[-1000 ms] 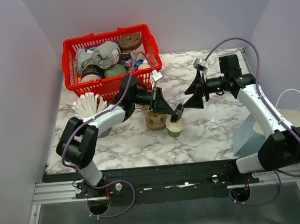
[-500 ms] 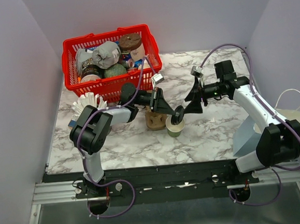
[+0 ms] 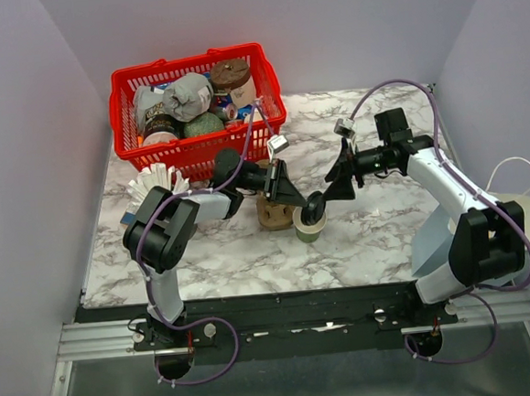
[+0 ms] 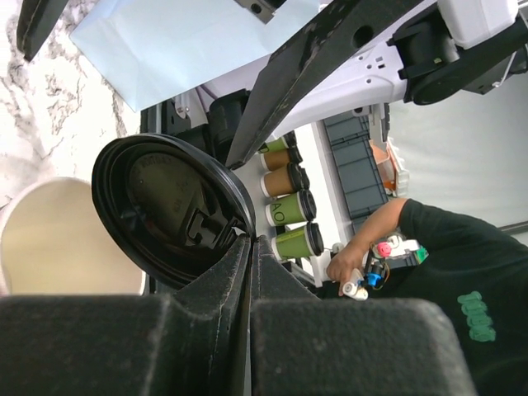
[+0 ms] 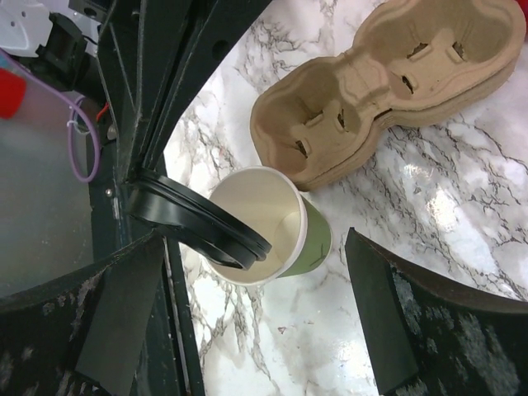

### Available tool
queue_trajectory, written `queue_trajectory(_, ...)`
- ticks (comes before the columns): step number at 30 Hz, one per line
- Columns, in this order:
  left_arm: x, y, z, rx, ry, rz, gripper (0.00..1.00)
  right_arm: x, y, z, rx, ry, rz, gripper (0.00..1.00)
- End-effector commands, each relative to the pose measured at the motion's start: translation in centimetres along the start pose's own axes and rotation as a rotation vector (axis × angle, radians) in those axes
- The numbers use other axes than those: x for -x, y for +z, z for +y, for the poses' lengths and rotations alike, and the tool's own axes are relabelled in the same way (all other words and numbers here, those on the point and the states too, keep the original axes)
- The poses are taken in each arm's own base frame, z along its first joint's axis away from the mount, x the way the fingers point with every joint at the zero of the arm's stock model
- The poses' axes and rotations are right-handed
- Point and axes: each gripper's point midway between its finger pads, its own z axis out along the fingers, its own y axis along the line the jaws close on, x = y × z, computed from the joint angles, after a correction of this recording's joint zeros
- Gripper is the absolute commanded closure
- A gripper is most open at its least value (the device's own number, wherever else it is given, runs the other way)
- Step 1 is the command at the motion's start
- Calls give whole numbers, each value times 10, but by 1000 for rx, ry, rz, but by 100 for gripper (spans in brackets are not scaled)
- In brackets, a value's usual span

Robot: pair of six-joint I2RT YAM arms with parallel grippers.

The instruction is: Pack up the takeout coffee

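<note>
The takeout coffee is a small green paper cup (image 3: 308,230) with a cream inside, standing open on the marble table just right of the brown cup carrier (image 3: 272,214). Its round black lid (image 3: 315,209) hangs tilted over the cup's rim, and my left gripper (image 3: 303,203) is shut on the lid's edge. From the left wrist, the lid (image 4: 169,210) is pinched at my left gripper (image 4: 250,244), with the cup (image 4: 58,252) below it. My right gripper (image 3: 335,178) stands open just right of the cup. From the right wrist, the cup (image 5: 309,239) and lid (image 5: 198,224) lie between its spread fingers (image 5: 384,318).
A red basket (image 3: 188,154) full of items stands at the back left. A grey metal cup of white stirrers (image 3: 158,184) is at the left. A light blue bag (image 3: 438,239) and white paper stand on the table's right end. The carrier (image 5: 388,91) sits behind the cup.
My left gripper has brought the lid down a little, closer to the cup's rim. The right gripper has moved down toward the cup, still open.
</note>
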Motion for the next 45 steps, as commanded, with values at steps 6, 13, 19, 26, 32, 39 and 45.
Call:
queue_trajectory(6, -8, -6, 19, 39, -4, -12, 89, -3, 7, -13, -8, 19, -3, 0)
queue_trajectory(13, -7, -9, 27, 62, -21, -27, 85, -3, 8, -20, -31, 20, -1, 0)
queue_trajectory(19, -4, -15, 30, 80, -16, -46, 83, -4, 8, -24, -47, 23, 0, 0)
queue_trajectory(26, -1, -21, 39, 129, -26, -57, 80, -5, 12, -27, -57, 12, 10, 0)
queue_trajectory(32, -1, -28, 48, 295, 93, 0, 73, -5, 3, -28, -112, -129, 22, 0)
queue_trajectory(39, -4, -46, 47, 486, 462, 169, 65, 19, -19, -23, -248, -224, 6, 0)
queue_trajectory(45, -32, -47, 40, 525, 738, 371, 59, 52, -43, -39, -471, -77, -64, 0)
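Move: The left hand, its fingertips pinching the black lid's edge, has the open coffee cup about 3 cm back, 3 cm to its right and 9 cm below; the lid's middle is some 3 cm right, 2 cm back and 1 cm below. The cup carrier lies roughly 8 cm ahead, 6 cm left and 12 cm down. From the wide-open right hand the cup is about 8 cm back, 6 cm left, 7 cm lower. Still pinching the tilted lid at first, the left hand lowers it about 4.5 cm onto the cup's rim, easing slightly forward as its fingers gradually open. It then lets go, rising a little and drawing left while the wrist rolls some 40 degrees. The right hand, staying wide open, edges about 2 cm forward and down beside the cup, then lifts and backs off right. ##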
